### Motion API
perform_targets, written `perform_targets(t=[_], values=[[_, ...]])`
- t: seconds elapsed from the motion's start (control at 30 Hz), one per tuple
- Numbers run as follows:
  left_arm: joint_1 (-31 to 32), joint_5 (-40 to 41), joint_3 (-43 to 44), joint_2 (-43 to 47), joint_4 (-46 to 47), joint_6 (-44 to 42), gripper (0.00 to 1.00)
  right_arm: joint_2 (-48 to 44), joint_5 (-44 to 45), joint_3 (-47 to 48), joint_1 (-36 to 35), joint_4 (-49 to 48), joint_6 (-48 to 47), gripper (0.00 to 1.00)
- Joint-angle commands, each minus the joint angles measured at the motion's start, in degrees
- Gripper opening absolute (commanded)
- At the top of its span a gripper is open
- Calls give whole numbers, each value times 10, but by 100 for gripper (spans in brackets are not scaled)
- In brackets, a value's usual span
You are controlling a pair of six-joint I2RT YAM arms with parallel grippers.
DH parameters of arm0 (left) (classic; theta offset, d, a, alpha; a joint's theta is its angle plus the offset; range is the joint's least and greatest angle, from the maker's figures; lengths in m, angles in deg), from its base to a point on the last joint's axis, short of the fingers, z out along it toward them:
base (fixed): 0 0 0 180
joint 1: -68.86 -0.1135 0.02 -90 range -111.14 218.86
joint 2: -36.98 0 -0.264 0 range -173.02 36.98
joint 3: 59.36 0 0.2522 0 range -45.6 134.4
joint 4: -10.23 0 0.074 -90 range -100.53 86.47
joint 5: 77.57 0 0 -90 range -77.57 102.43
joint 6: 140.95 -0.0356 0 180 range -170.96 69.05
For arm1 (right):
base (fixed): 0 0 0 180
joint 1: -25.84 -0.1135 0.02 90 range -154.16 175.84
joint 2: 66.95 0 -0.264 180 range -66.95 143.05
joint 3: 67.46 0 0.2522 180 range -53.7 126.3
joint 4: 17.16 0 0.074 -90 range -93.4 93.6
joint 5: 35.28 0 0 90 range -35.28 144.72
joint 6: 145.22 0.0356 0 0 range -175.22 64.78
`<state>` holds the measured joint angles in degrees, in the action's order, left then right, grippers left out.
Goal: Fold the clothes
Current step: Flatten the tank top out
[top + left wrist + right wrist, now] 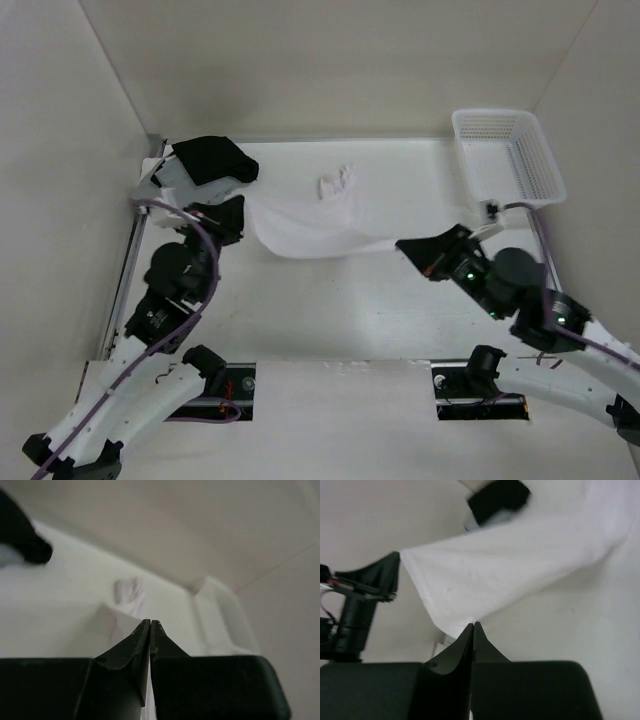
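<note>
The clothes [315, 228], a thin white garment, hang stretched across the middle of the table between my two grippers, with a bunched part [337, 183] resting behind. My left gripper [241, 214] is shut on the garment's left corner; in the left wrist view the jaws [150, 622] are pressed together, with white fabric [114, 625] beside them. My right gripper [403, 245] is shut on the right corner. From the right wrist, the cloth [520, 560] spreads away from the closed tips [473, 625].
A black garment [213, 158] lies at the back left corner, just behind my left gripper. A white mesh basket [510, 155] stands at the back right against the wall. White walls close in the table at the left, back and right.
</note>
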<state>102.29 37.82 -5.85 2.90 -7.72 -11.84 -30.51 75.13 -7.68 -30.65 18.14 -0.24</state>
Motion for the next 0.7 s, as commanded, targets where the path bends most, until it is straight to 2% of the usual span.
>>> perform_targets(t=[0.0,0.23,0.3,0.37,0.47,0.53,0.67], values=[[9,32,120,16,36,-47,2,5,117,174,-37,89,-139,0],[14,51,341,-49,59,-116,2,120,252,509,-127,105,-323,0],[16,49,392,-73,54,-127,2,157,275,588,-153,95,-370,0],[19,50,419,-91,52,-133,2,181,282,627,-167,81,-402,0],[23,56,419,-106,49,-142,2,200,276,636,-167,71,-414,0],[22,66,395,-114,53,-144,2,202,258,608,-141,65,-409,0],[-16,77,326,-144,61,-134,2,202,156,522,-6,59,-349,0]])
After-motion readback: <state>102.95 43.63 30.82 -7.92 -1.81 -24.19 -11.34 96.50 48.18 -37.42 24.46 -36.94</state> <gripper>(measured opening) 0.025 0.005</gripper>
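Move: Both hands already hold the tank top up by its near corners. Its loose body is centred roughly 8 cm ahead, 11 to the right and 12 below the left hand; from the right hand, that middle is about 16 cm ahead, 12 left and 10 down. The black cloth lies some 22 cm ahead and 15 left of the left hand, 27 lower; the white basket is 30 ahead and 34 right of the right hand, 25 lower. Keeping the tank top's corners pinched in shut fingers, both hands whip upward some 30 cm and draw apart, the left going back and left, the right mostly to its right, while the wrists tip the fingers up about 30 degrees. Past the top they swing forward again and start to sink. ##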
